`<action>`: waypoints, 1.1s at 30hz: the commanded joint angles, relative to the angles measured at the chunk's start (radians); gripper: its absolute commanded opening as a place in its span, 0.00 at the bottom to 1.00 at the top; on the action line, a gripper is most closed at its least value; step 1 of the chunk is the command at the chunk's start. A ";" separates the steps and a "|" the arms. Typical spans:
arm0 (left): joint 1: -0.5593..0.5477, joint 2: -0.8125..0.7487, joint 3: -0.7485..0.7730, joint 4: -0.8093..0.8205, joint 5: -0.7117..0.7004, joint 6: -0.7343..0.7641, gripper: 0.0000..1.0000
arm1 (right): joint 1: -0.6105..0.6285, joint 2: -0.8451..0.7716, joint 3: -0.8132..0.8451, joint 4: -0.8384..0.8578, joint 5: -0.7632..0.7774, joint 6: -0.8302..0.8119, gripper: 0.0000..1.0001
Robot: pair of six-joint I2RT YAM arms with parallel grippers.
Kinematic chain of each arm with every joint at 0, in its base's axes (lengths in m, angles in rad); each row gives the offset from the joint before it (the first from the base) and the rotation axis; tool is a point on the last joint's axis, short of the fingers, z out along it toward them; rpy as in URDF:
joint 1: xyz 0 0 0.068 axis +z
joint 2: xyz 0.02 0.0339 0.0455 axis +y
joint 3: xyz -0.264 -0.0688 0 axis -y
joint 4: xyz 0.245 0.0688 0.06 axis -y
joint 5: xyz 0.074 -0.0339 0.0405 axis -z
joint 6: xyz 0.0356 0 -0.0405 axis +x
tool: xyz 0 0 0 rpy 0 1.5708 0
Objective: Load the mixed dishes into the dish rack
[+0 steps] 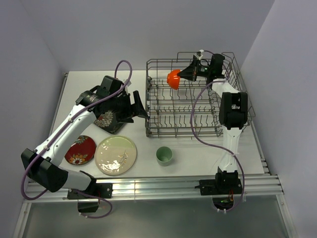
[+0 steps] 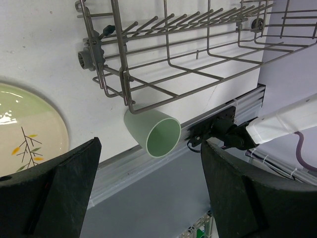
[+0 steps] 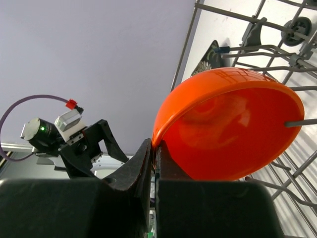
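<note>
The grey wire dish rack (image 1: 148,106) stands at the back right of the table. Above its back left part, my right gripper (image 1: 185,75) is shut on the rim of the small orange bowl (image 1: 174,79), which is tilted on edge among the tines. The right wrist view shows the bowl (image 3: 228,129) pinched between my right gripper's (image 3: 158,148) fingers. My left gripper (image 1: 140,106) is open and holds nothing, just left of the rack, above the black square plate (image 1: 110,121). The pale green cup (image 1: 164,155) stands upright in front of the rack. The cream plate (image 1: 115,154) and red plate (image 1: 80,149) lie at the front left.
The left wrist view looks past my open left gripper (image 2: 150,143) at the cup (image 2: 153,131), the rack's front corner (image 2: 130,105) and part of the cream plate (image 2: 25,134). An aluminium rail (image 1: 163,186) runs along the table's near edge. Grey walls close in the sides.
</note>
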 commanded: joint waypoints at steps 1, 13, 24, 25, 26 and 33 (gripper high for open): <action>-0.005 -0.015 0.018 0.006 -0.009 0.023 0.88 | 0.004 -0.003 0.075 -0.179 0.025 -0.164 0.00; -0.004 0.016 0.044 -0.005 -0.001 0.039 0.88 | 0.003 0.003 0.111 -0.451 0.075 -0.389 0.53; -0.058 0.092 0.079 -0.061 -0.064 0.052 0.88 | 0.004 -0.144 0.053 -0.686 0.235 -0.599 0.80; -0.084 0.105 0.093 -0.074 -0.073 0.051 0.88 | 0.004 -0.156 0.055 -0.702 0.241 -0.622 0.81; -0.095 0.128 0.097 -0.087 -0.081 0.051 0.88 | 0.004 -0.162 0.062 -0.718 0.270 -0.630 0.81; -0.204 0.192 0.104 -0.127 -0.144 0.045 0.85 | 0.004 -0.296 -0.022 -0.870 0.547 -0.690 0.82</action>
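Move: The right hand holds the orange bowl, its middle about 3 cm left and 4 below; its place among the rack's tines is roughly 3 left, 1 back and 9 below, the rack's far left corner some 15 left and 9 ahead. The green cup lies about 13 cm right, 8 back and 19 below the left hand; the rack's near left corner is 4 right and 1 back, the light plate 11 left and 8 back. Lower the right gripper's bowl a centimetre into the tines, then spread the shut fingers wide to let go of the rim; sink to about 5 cm, tipping the fingertips down some 20 degrees, and come up a little. Late on, bring the open left gripper down about 5 cm and right 4, slightly back, towards the green cup. ##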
